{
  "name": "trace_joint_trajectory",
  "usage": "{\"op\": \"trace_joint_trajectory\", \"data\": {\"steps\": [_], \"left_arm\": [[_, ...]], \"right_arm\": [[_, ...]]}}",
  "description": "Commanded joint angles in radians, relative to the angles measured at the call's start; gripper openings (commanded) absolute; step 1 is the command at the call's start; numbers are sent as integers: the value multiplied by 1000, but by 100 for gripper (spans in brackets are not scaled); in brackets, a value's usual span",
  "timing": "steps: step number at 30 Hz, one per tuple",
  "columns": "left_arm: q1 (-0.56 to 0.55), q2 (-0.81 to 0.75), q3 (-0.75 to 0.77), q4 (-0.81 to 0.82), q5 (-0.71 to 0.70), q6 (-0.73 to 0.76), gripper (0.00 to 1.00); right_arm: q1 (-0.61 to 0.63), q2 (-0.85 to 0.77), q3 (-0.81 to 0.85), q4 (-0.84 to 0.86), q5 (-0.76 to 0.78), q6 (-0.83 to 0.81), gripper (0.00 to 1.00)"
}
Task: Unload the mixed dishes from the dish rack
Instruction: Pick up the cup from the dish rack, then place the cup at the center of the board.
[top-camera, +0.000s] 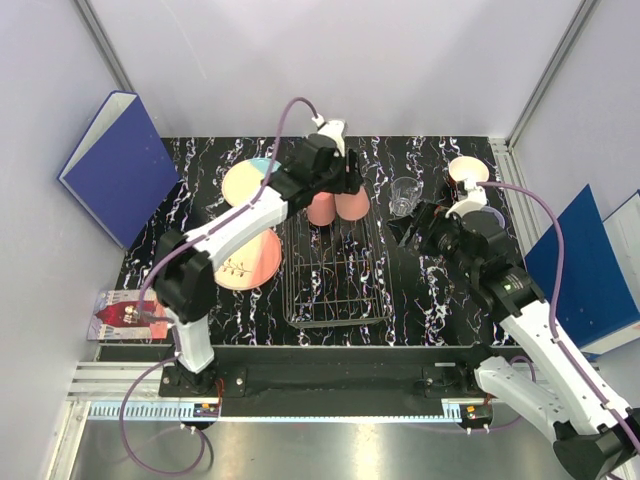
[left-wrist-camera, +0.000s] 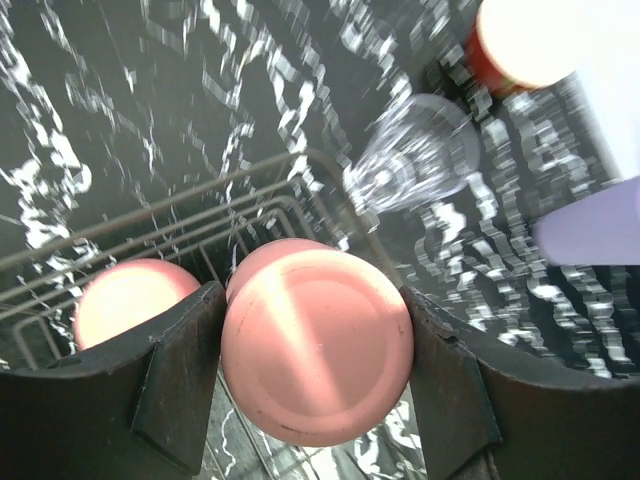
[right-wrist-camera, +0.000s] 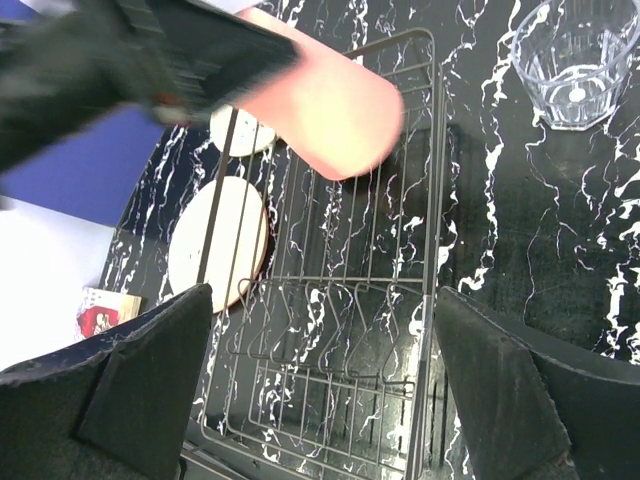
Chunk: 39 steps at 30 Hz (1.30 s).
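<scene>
The wire dish rack (top-camera: 335, 275) lies mid-table. My left gripper (top-camera: 343, 188) is shut on an upside-down salmon-pink cup (top-camera: 353, 204) at the rack's far end. In the left wrist view that cup (left-wrist-camera: 317, 345) fills the space between the fingers. A second salmon-pink cup (top-camera: 320, 209) stands just left of it, still in the rack. My right gripper (top-camera: 415, 230) is open and empty, just right of the rack. Its wrist view looks down on the rack (right-wrist-camera: 340, 340). A clear glass (top-camera: 404, 195), a red cup (top-camera: 468, 172) and two plates (top-camera: 248, 180) (top-camera: 252, 258) sit on the table.
A blue binder (top-camera: 120, 165) leans at the back left. Another blue binder (top-camera: 590, 270) stands at the right. A red packet (top-camera: 125, 315) lies at the near left. A lavender object (left-wrist-camera: 590, 232) shows beside the glass (left-wrist-camera: 415, 155) in the left wrist view.
</scene>
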Motion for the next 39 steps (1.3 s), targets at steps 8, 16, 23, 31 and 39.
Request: {"op": "trace_joint_trajectory", "data": {"steps": [8,16,23,31,39], "left_arm": [[37,-499,-311,378,343,-249,12],[57,-566,-519,785,544,-568,0],[57,-547,-546,872,583,-641,0],[57,-562,-579,911,606,-667,0],[57,-579,-599,918,609,-670,0]], "right_arm": [[6,-117,-21,126,-134,86,100],[6,-184,-70,296,-315,198,100],[5,-189,-90,411,-361,238,99],[6,-126,-90,460,-372,241,99],[5,-106,-84,480,-369,243,92]]}}
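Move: My left hand holds the larger pink cup by its base, mouth down, and takes it to my open right hand, about 15 cm back, 12 to the right and 5 higher. From the left hand the smaller pink cup stands some 2 cm ahead, 6 left and 14 below; the clear glass is about 4 ahead, 16 right and 17 below. From my right hand the held cup is roughly 16 cm ahead, 11 left and 10 below. Keeping its grip on the base, my left hand swings the cup up some 18 cm and back about 16, rolling right side up and turning clockwise until the mouth faces my right hand. My right hand, still wide open, rises about 9 cm, draws back and left about 5 each, rolls left side up and turns counter-clockwise to meet the mouth, easing slightly forward and down at the end. ##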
